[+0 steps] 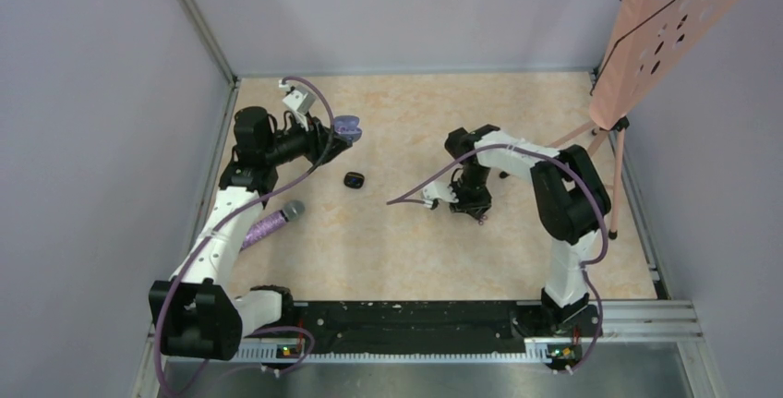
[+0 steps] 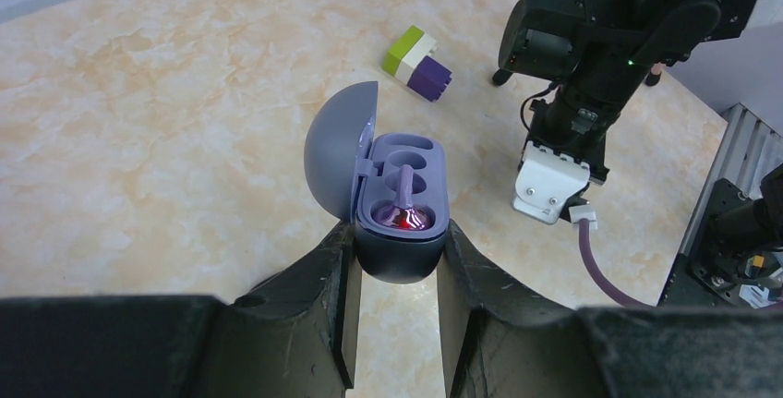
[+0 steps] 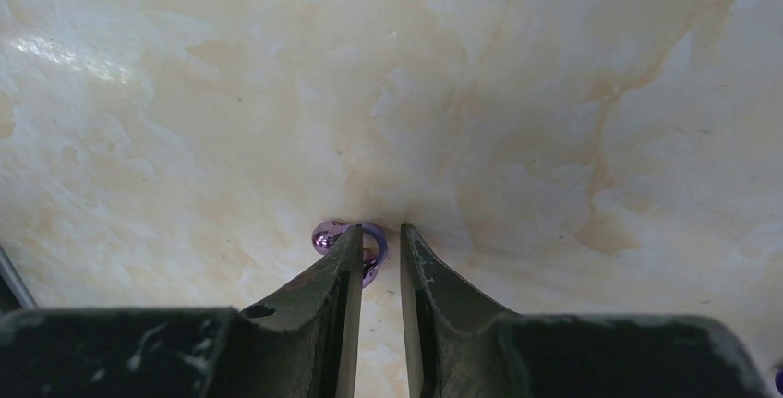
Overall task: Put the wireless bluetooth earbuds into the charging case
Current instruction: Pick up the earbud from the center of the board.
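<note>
My left gripper [image 2: 397,243] is shut on the dark base of the purple charging case [image 2: 399,176], held above the table with its lid swung open. One purple earbud [image 2: 407,218] sits in the near socket, lit red; the far socket is empty. In the top view the case [image 1: 347,126] is at the back left. My right gripper [image 3: 379,235] points down at the table with its jaws a narrow gap apart. A second purple earbud [image 3: 325,236] lies at the tip of its left finger, partly behind it and apart from the right finger. In the top view that gripper [image 1: 469,206] is mid-table.
A small black piece [image 1: 355,179] lies on the table between the arms. A green, white and purple block [image 2: 417,64] sits near the right arm. A purple microphone [image 1: 268,224] lies by the left arm. A pink perforated stand [image 1: 665,29] rises at the back right.
</note>
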### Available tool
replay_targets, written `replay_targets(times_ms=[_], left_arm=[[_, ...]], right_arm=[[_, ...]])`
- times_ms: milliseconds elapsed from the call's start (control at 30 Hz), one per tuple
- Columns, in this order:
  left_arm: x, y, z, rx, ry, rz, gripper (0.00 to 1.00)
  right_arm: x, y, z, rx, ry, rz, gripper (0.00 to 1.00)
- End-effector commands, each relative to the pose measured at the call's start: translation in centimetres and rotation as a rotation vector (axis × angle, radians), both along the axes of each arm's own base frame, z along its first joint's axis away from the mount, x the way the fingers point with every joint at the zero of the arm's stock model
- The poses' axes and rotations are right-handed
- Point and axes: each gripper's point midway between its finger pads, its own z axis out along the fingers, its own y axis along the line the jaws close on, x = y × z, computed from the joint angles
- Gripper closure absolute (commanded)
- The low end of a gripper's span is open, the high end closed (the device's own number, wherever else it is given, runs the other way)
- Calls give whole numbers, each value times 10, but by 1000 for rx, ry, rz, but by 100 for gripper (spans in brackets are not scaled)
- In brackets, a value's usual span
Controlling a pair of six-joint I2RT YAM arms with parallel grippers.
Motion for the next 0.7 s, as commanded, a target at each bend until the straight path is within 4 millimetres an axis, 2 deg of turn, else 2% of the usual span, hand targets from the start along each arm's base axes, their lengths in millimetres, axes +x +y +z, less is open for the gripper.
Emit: replay_targets(times_ms=[0, 200, 267, 333, 433, 533, 667], left_arm=[[4, 2, 11, -9, -52, 13, 100], [5, 2, 9, -14, -45, 14, 100], [6, 2, 9, -16, -45, 14, 100], [7, 1, 9, -18, -41, 11, 100], [9, 0, 10, -23, -35, 8, 100], [10, -1, 11, -26, -33, 4, 100], [12, -2, 10, -33, -22, -1, 100]], right_arm=[[-5, -3, 6, 4, -46, 43, 80], [-20, -15, -5, -14, -51, 10, 83], [-24, -16, -8, -14, -48, -13, 89], [-28, -16, -11, -14, -40, -33, 100], [-23, -11, -10, 13, -70, -75, 100], [-7, 4, 8, 84, -136, -113, 100], [17, 31, 52, 210, -229, -164, 100]])
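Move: The near earbud lies just behind and to the right of the right hand, about 1 cm each way and 1 cm below. The other earbud is right beside it, some 2 cm back. The toy blocks stand about 15 cm ahead and 2 cm left, and a tripod foot about 9 cm ahead and 5 cm right. From the left hand, holding the blue-grey case, the near earbud is about 27 cm right, 10 cm back and 25 cm below. The right hand slides back and right about 2 cm to the earbuds, shuts its fingers, then eases left. ##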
